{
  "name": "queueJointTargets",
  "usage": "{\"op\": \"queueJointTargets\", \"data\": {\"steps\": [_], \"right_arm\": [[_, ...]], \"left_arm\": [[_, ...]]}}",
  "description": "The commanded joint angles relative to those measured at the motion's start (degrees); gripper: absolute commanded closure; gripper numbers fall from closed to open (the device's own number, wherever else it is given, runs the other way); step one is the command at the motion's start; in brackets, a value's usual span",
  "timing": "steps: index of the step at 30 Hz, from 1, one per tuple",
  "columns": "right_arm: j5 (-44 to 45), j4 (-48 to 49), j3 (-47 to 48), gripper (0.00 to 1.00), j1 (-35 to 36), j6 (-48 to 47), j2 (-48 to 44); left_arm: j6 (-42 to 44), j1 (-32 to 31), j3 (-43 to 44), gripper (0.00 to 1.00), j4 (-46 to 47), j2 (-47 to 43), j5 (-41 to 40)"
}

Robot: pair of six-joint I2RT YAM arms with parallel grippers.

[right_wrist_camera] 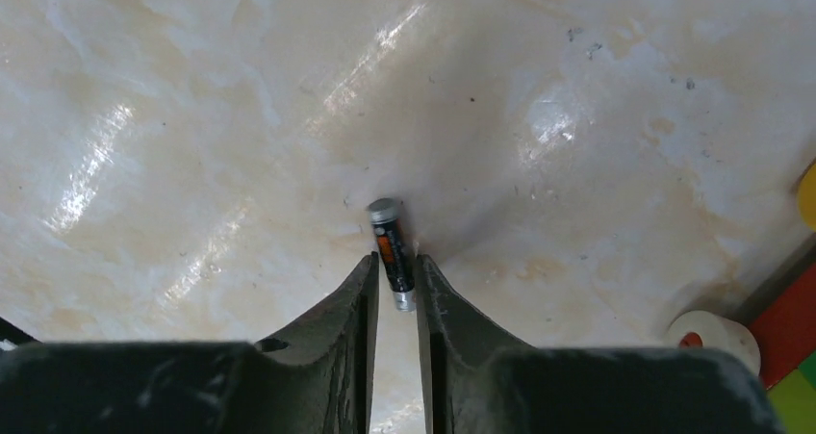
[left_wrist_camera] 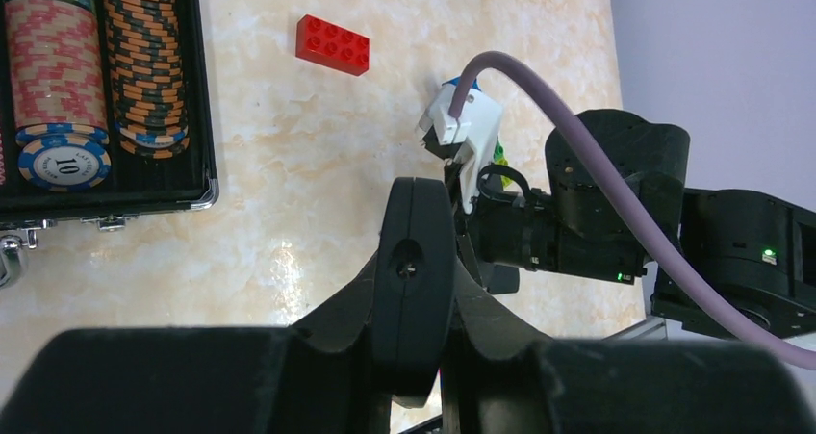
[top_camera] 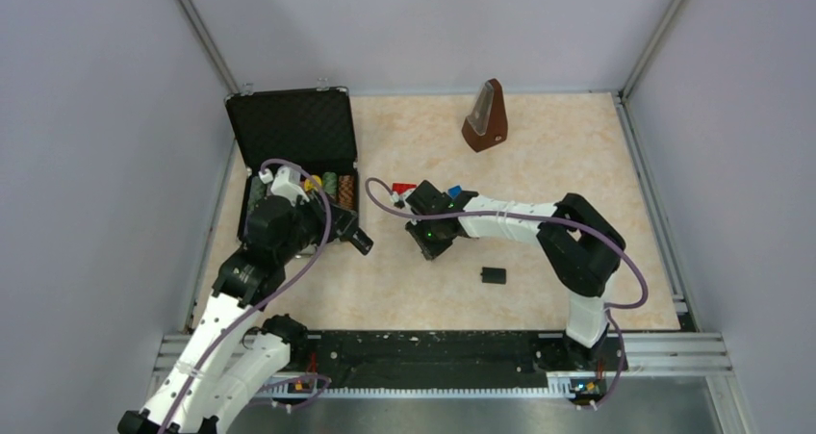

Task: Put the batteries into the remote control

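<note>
My left gripper is shut on the remote control, a slim black bar held off the table next to the case. In the left wrist view the remote stands edge-on between the fingers of the left gripper. My right gripper points down at the table middle. In the right wrist view its narrow jaws hold one battery, dark with an orange band and silvery ends, right at the fingertips just above the table. The other battery is not in view.
An open black case with poker chips lies at the back left. A small black cover piece lies right of centre. Toy bricks sit behind the right gripper; a red brick shows too. A brown metronome stands at the back.
</note>
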Motion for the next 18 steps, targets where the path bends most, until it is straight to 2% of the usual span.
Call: {"op": "queueJointTargets", "data": {"steps": [1, 3, 4, 11, 18], "right_arm": [[0.9, 0.5, 1.9, 0.88, 0.4, -0.5, 0.9], [1.4, 0.4, 1.6, 0.99, 0.4, 0.2, 0.2], [1.8, 0.1, 1.5, 1.0, 0.4, 0.4, -0.3], [1.6, -3.6, 0.3, 1.0, 0.3, 4.1, -8.3], [-4.1, -9.5, -2.8, 1.0, -2.8, 8.1, -22.1]], "left_arm": [[-1.1, 1.7, -0.1, 1.0, 3.5, 0.0, 3.1], [-1.2, 2.0, -0.3, 1.0, 4.2, 0.2, 4.2], [-1.0, 2.0, -0.5, 1.0, 4.8, 0.3, 5.2], [-3.5, 2.1, -4.2, 1.0, 12.1, 3.6, 14.3], [-6.8, 2.1, -9.0, 1.0, 30.3, 11.7, 31.0]]}}
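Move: The last battery lies right between my right fingertips, about 1 cm below the hand point. From this hand the toy car is some 9 cm ahead and 8 cm right, the red block about 13 cm ahead and 5 cm left, the battery cover 4 cm back and 13 cm right. My left hand, holding the remote, has the battery about 13 cm right, level ahead, and 22 cm below; the red block is 13 cm ahead and 8 cm right. I shut my right fingers on the battery, pinching it around its middle, then lift it off the table, slowly at first and then quickly, some 6 cm up with a slight drift right. My left hand keeps hold of the remote, waits briefly, then swings about 5 cm right and 3 cm down towards the battery, turning roughly 15 degrees clockwise and rolling its left side down. ##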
